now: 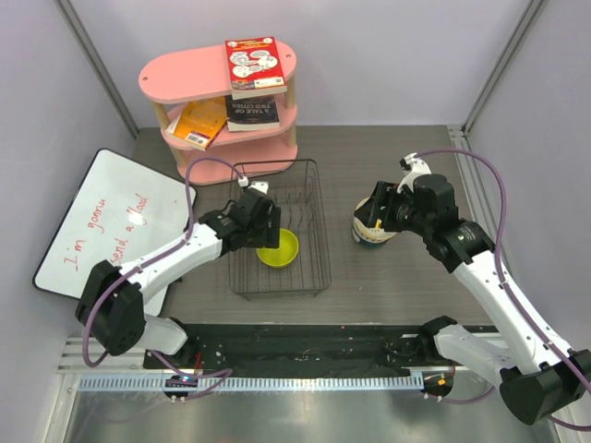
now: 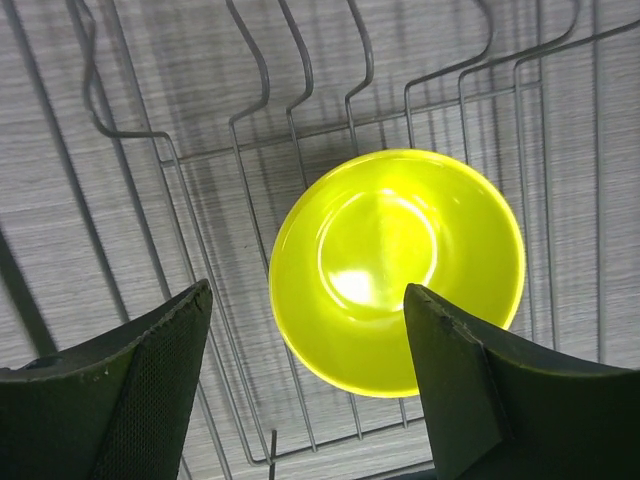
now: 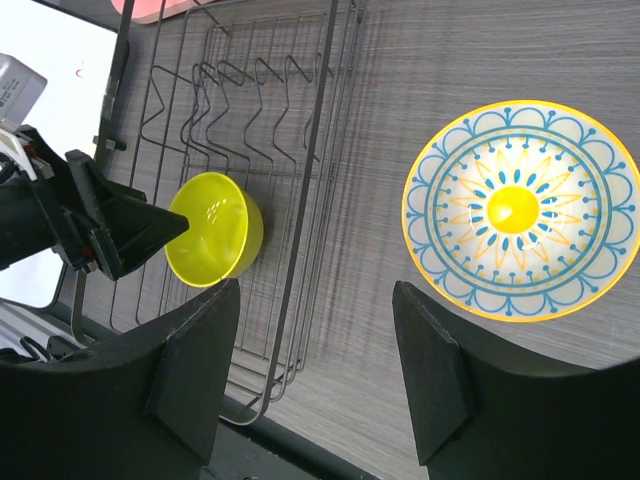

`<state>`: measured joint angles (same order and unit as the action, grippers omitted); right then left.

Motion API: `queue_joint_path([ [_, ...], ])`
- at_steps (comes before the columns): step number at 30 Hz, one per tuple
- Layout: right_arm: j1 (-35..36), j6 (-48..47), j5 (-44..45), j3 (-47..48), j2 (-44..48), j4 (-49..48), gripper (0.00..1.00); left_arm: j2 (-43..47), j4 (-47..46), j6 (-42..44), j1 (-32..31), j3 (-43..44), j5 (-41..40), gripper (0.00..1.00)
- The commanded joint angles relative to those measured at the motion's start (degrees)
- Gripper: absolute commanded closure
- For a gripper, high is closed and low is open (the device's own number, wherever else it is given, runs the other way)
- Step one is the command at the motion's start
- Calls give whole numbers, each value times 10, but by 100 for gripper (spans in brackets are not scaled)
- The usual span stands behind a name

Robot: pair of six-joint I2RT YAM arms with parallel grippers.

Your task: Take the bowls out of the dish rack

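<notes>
A bright yellow-green bowl sits upright in the near part of the black wire dish rack. My left gripper hovers open just above the bowl's near-left rim, with nothing between its fingers. A teal-and-white bowl with a yellow-centred inside stands on the table to the right of the rack. My right gripper hangs open above that bowl, holding nothing.
A pink two-level shelf with books stands behind the rack. A whiteboard lies at the left. A black mat runs along the near edge by the arm bases. The rack's upright tines rise behind the yellow-green bowl.
</notes>
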<state>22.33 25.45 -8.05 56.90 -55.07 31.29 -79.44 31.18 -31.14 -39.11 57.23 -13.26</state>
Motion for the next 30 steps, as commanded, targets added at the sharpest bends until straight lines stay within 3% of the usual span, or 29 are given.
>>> queue_joint_path([
  [1, 2, -5, 8, -3, 8, -20, 32, -16, -33, -7, 5, -11, 17, 24],
  [6, 2, -8, 14, -6, 8, -22, 31, -22, -51, -15, 16, -28, 36, 27],
  [20, 2, -8, 24, -22, 11, -23, 31, -41, -73, -17, 25, -53, 69, 50],
  [30, 3, -4, 21, -13, 6, -24, 31, -30, -63, -10, 25, -42, 97, 98],
])
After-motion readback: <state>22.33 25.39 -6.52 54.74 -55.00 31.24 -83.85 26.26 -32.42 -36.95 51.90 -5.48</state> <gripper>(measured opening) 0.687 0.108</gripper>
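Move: The green bowl, tilted in the rack with its mouth up, has its middle about 4 cm to the right of the open left hand, level with it fore and aft and some 8 cm below. The rack's left side runs about 6 cm to the hand's left. The stacked bowls stand on the table about 23 cm to its right and 5 cm farther out. From the right hand, the green bowl lies about 19 cm to the left and 21 cm below. The green bowl's left rim is what the left hand goes for: it sinks about 5 cm to that rim, easing back a little over 1 cm and tipping slightly steeper. On the way down the fingers start to close, fastest at the end as the descent flattens out, and they pinch the rim with one finger inside the bowl and one outside. ##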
